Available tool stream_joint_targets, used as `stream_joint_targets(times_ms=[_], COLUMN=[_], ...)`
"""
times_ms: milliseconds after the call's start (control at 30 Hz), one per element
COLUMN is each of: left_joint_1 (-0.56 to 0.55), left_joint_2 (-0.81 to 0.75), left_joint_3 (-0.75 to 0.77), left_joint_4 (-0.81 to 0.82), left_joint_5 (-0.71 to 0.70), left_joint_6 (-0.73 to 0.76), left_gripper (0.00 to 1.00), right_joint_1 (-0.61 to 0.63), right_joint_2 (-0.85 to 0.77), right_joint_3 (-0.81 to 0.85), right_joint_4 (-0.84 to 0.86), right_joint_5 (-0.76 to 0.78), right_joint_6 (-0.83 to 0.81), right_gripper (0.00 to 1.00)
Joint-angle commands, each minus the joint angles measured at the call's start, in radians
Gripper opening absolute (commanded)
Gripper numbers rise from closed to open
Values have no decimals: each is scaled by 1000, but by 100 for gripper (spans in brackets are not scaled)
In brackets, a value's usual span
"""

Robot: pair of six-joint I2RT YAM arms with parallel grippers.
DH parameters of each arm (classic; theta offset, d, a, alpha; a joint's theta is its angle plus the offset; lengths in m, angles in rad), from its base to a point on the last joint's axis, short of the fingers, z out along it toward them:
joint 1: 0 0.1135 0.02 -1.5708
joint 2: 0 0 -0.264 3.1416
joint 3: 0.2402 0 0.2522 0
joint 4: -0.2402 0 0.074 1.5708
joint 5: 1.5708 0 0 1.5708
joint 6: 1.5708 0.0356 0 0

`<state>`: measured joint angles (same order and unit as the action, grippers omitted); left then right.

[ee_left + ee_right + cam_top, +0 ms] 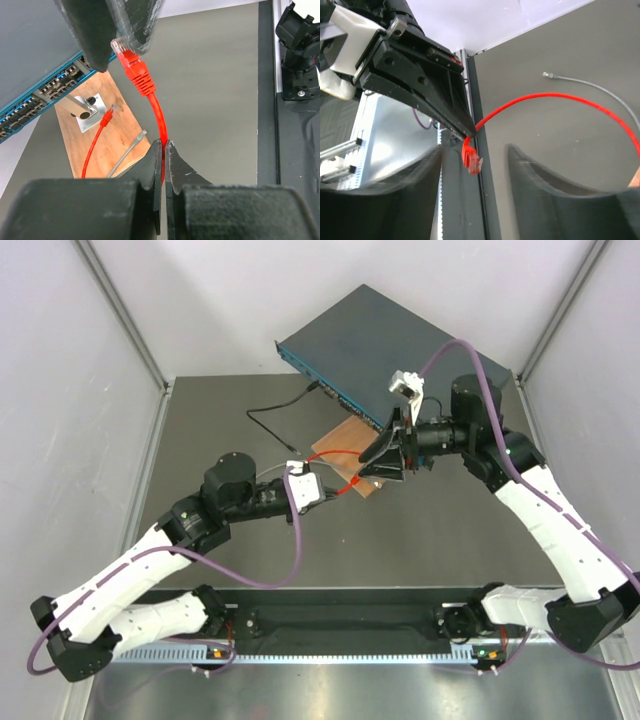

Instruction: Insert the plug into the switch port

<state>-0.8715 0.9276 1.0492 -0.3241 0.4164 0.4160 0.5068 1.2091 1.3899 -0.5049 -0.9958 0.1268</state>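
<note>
The plug (131, 61), a clear connector with a red boot, stands in the air on a short bend of red cable (159, 120). My left gripper (165, 146) is shut on that cable just below the boot. In the right wrist view the plug (472, 159) hangs between my right gripper's (475, 150) fingers, which stand apart on either side with a gap to each. From above, both grippers, left (332, 489) and right (380, 464), meet in front of the dark blue-grey switch (370, 340). Its row of ports (55, 89) runs across the front face.
A wooden board (100, 145) lies before the switch, carrying a metal post on a plate (82, 107), a second red connector (109, 114) and a grey connector (141, 134). A black cable (270, 420) lies left of the board. The grey cable (592, 86) runs across the table.
</note>
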Motion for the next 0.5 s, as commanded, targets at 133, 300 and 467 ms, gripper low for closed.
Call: stream_joint_targets(times_ms=[133, 300, 467], left_joint_1=[-6, -7, -9], left_joint_2=[13, 28, 89], left_joint_3=[25, 35, 92], left_joint_4=[77, 92, 86], left_joint_5=[19, -62, -179], left_joint_6=[-20, -71, -132], left_gripper=[0, 18, 45], right_joint_1=[29, 27, 16], right_joint_2=[1, -5, 10], right_joint_3=[35, 15, -23], right_joint_4=[29, 29, 72], right_joint_5=[32, 80, 108], right_joint_6=[-12, 20, 120], right_gripper=[3, 0, 0])
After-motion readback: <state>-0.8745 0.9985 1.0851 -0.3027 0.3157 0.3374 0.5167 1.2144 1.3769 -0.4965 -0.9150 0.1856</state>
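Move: The red plug sticks out of the left hand's pinch on the cable, about 4 cm to that hand's right and 3 cm ahead, roughly level. It already lies between the right hand's open fingers, about 1 cm left of the right hand point and level with it. From the right hand, the middle of the switch's port row is some 16 cm ahead, 3 cm left and 10 cm lower; the wooden board lies about 8 cm ahead, 1 cm right and 25 cm down. The red plug, held out by its cable, is pinched by the right fingers, which shut on it almost on the spot. Only then do the left fingers open from the cable to nearly half their range, that hand easing about 2.5 cm forward and turning slightly counter-clockwise. The right keeps its pinch and drifts some 1 cm forward and down. ##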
